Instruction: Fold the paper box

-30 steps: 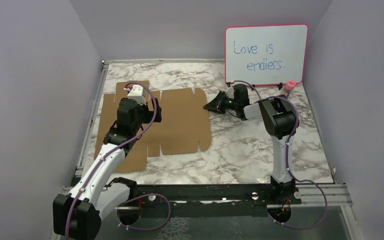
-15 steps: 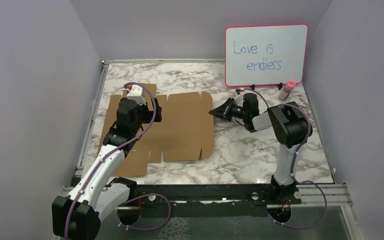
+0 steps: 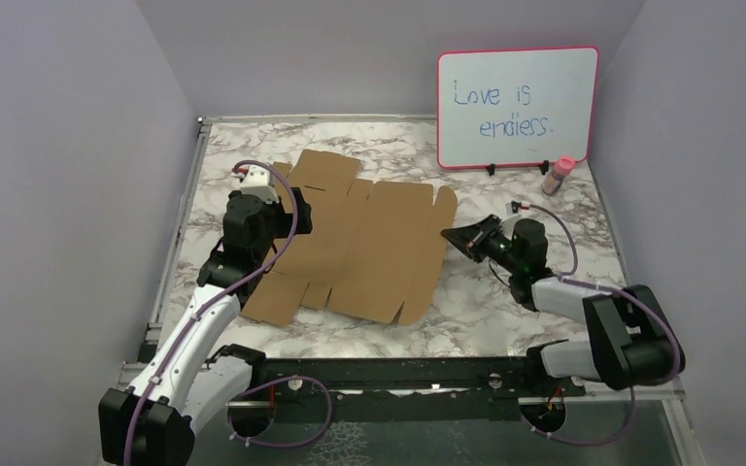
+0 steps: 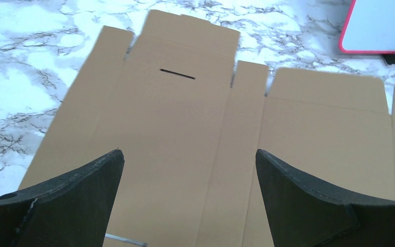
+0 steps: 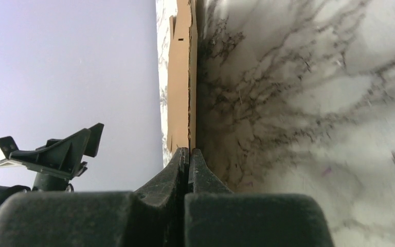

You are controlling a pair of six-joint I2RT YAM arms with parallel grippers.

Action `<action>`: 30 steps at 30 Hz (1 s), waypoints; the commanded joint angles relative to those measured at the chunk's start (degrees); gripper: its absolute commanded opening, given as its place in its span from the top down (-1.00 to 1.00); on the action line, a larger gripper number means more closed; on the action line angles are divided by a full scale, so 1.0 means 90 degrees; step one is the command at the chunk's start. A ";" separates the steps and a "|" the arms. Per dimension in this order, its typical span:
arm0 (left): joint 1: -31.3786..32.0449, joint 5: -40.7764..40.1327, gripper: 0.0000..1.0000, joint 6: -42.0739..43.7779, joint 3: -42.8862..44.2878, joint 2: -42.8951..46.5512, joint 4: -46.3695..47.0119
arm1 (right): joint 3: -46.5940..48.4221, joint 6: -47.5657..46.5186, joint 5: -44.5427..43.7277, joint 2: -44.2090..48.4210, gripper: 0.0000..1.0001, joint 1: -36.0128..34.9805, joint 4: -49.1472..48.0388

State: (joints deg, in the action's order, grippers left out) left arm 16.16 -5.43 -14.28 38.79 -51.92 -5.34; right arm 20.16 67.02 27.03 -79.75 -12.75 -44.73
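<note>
The paper box (image 3: 369,243) is a flat brown cardboard sheet with flaps and slits, lying slightly askew on the marble table. My right gripper (image 3: 449,235) is raised above the table at the sheet's right edge and shut on it. In the right wrist view the closed tips (image 5: 189,150) pinch the thin edge of the paper box (image 5: 182,77). My left gripper (image 3: 270,228) hovers over the left part of the sheet. In the left wrist view it stands wide open (image 4: 187,154) above the paper box (image 4: 185,118), with nothing between its fingers.
A pink-framed whiteboard (image 3: 517,107) stands at the back right, with a small pink-capped bottle (image 3: 556,177) beside it. Grey walls close in the table on the left, back and right. The left arm (image 5: 56,154) shows in the right wrist view.
The right gripper closed on the sheet's right edge and dragged it right and nearer, turning it askew. The right gripper rose. The left gripper stayed open in about the same place.
</note>
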 commanded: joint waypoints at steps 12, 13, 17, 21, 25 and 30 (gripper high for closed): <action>0.0002 -0.0832 -0.98 -0.0781 -0.0003 0.0229 -0.0117 | -0.1709 0.0250 -0.1217 0.4051 0.73 -0.0008 0.3476; 0.0001 -0.0877 -0.98 -0.0851 -0.0014 0.0252 -0.0138 | -0.1721 0.0149 -0.1105 0.4138 0.66 -0.0009 0.3636; -0.0027 -0.0926 -0.98 -0.1162 -0.0038 0.0358 -0.0307 | -0.1491 -0.0457 -0.0878 0.4264 0.34 -0.0009 0.4549; -0.0028 -0.1161 -0.98 -0.1448 0.0046 0.0460 -0.0805 | -0.0928 -0.1350 -0.1271 0.4532 0.05 -0.0009 0.5711; -0.0028 -0.1240 -0.98 -0.1952 -0.0043 0.0604 -0.1208 | -0.0127 -0.2551 -0.1952 0.4572 -0.19 -0.0009 0.6450; -0.0028 -0.1231 -0.98 -0.2627 -0.0520 0.0741 -0.1369 | 0.0738 -0.3837 -0.1790 0.3631 -0.48 -0.0009 0.6215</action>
State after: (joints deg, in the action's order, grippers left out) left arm 16.14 -14.81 -31.09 37.78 -46.76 -14.31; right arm 21.52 45.21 12.21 -41.63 -12.78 9.30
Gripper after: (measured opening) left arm 0.990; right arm 0.711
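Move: The right hand already pinches the raised right-hand edge of the paper box sheet. Its drop spot, bare table, lies about 10 cm back, 5 cm to its right and 9 cm below. The sheet's middle is about 19 cm to its left, level fore and aft and 8 cm lower; the side strip's rounded near end is roughly 14 cm back and 7 cm left. From the idle left hand, the sheet's middle is some 10 cm right, 1 cm back and 18 cm below. Still pinching the raised edge, the right hand drags the sheet back about 10 cm, rightward some 5 cm and down about 5, its fingers starting to open on the way. Then it leaves the cardboard, rising about 5 cm and easing forward while opening wide and rolling its left side down some 25 degrees. The open left hand drifts left and back, turning counter-clockwise. ##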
